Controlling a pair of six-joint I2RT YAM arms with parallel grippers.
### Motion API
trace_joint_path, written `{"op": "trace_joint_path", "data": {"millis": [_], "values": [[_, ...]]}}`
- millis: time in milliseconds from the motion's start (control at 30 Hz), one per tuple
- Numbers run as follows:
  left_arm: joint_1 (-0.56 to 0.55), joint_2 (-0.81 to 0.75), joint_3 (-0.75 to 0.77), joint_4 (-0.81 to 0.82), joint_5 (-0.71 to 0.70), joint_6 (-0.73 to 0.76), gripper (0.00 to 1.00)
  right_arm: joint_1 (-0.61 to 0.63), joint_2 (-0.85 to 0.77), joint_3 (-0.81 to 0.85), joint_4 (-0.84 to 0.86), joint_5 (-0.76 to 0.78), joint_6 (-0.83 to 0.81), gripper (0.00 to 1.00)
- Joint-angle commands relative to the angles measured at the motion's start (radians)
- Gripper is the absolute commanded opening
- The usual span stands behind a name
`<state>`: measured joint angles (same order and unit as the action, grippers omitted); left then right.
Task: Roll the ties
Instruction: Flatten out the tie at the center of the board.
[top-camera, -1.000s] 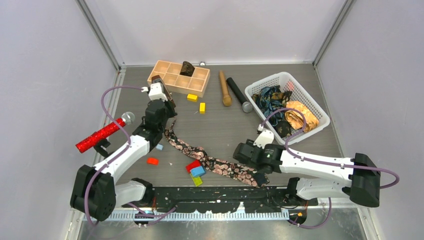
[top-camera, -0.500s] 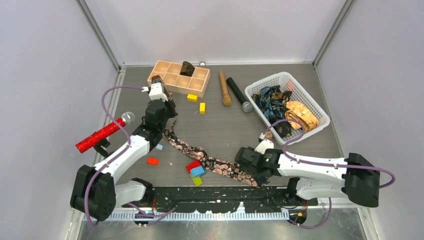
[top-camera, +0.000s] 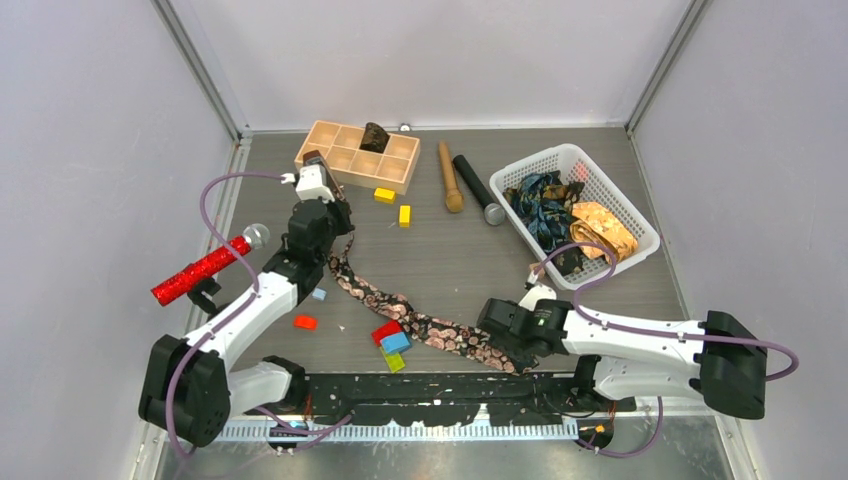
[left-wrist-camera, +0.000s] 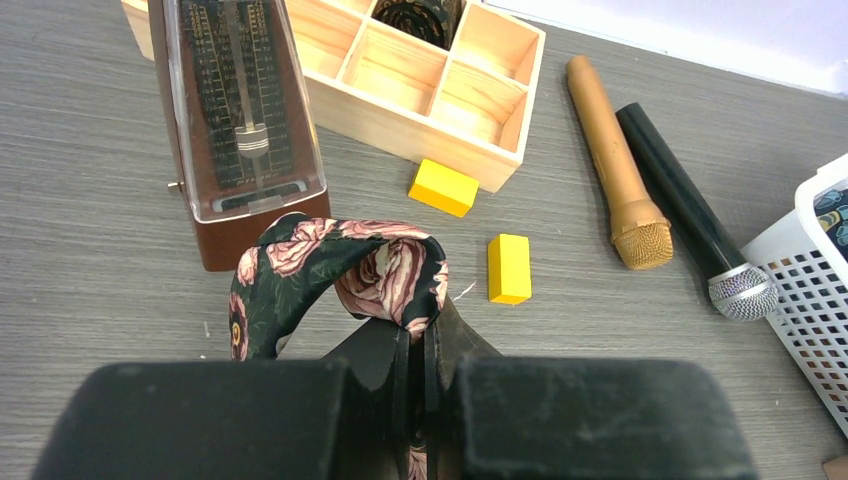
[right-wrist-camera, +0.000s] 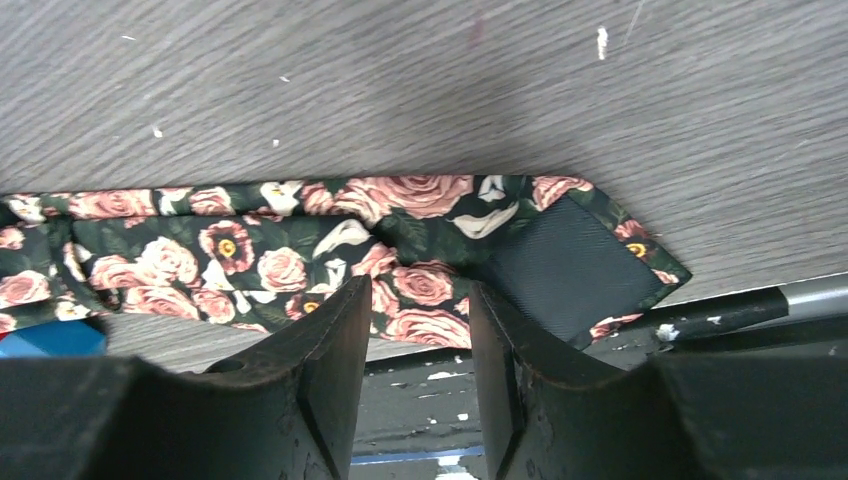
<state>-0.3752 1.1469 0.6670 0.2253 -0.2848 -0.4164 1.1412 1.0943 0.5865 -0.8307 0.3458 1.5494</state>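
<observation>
A black tie with pink roses (top-camera: 420, 325) lies slantwise across the table. My left gripper (left-wrist-camera: 418, 335) is shut on its narrow end, which arches up in a loop (left-wrist-camera: 340, 265) in front of the jaws; in the top view this gripper (top-camera: 335, 252) is at the tie's far-left end. My right gripper (right-wrist-camera: 420, 295) is open, its two fingers set either side of the wide end's near edge, beside the turned-back black lining (right-wrist-camera: 570, 265). In the top view it (top-camera: 500, 335) hovers at the table's near edge. More ties, blue-teal (top-camera: 540, 195), golden-orange (top-camera: 602, 225) and dark brown (top-camera: 565, 258), lie in the white basket (top-camera: 560, 158).
A metronome (left-wrist-camera: 240, 130) stands just beyond the loop, with a wooden compartment box (top-camera: 345, 160) holding a dark roll (top-camera: 375, 137) behind it. Yellow blocks (left-wrist-camera: 508, 268), a wooden microphone (top-camera: 450, 178), a black microphone (top-camera: 475, 187), a red glittery microphone (top-camera: 200, 270) and coloured blocks (top-camera: 392, 340) lie around.
My right gripper has come down and toward the near edge onto the tie's wide end, its jaws narrowing. The left arm and the looped end have stayed put.
</observation>
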Motion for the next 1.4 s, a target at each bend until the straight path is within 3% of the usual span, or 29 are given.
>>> {"op": "trace_joint_path", "data": {"millis": [0, 267, 367, 500, 567, 700, 1033, 1367], "values": [[0.005, -0.036, 0.016, 0.023, 0.012, -0.015, 0.0, -0.005, -0.006, -0.038, -0.022, -0.018, 0.03, 0.47], [0.005, -0.033, 0.016, 0.024, 0.022, -0.022, 0.0, -0.02, 0.064, -0.115, 0.132, -0.075, 0.044, 0.46], [0.005, -0.029, 0.013, 0.026, 0.028, -0.026, 0.0, -0.041, 0.072, -0.144, 0.179, -0.081, 0.05, 0.35], [0.005, -0.028, 0.01, 0.028, 0.029, -0.028, 0.0, -0.078, 0.035, -0.179, 0.193, -0.07, 0.067, 0.07], [0.005, -0.026, 0.008, 0.028, 0.032, -0.03, 0.0, -0.094, -0.005, -0.182, 0.172, -0.044, 0.083, 0.01], [0.005, -0.012, 0.005, 0.033, 0.04, -0.033, 0.0, -0.112, -0.11, -0.148, 0.041, 0.111, 0.127, 0.0], [0.005, 0.038, -0.015, 0.083, 0.091, -0.076, 0.0, -0.2, -0.288, 0.096, -0.54, 0.454, 0.275, 0.0], [0.005, 0.133, -0.062, 0.201, 0.247, -0.2, 0.0, -0.215, -0.303, 0.137, -0.612, 0.452, 0.223, 0.0]]}}
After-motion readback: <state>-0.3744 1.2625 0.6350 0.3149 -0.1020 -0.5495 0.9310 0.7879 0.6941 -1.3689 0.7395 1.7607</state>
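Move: The right hand hovers open over the tie's wide end, which lies about 3 cm below it and 1 cm to the right. The stack of coloured blocks stands some 22 cm to its left and 1 cm ahead; the little wooden cube is roughly 17 cm ahead and 6 cm right. From the left hand, still holding the tie's narrow end, the wide end lies about 33 cm right, 25 cm back and 18 cm down. Right hand dips, pinches the tie's wide end, pulls it about 13 cm right and up; left lowers rightward. ##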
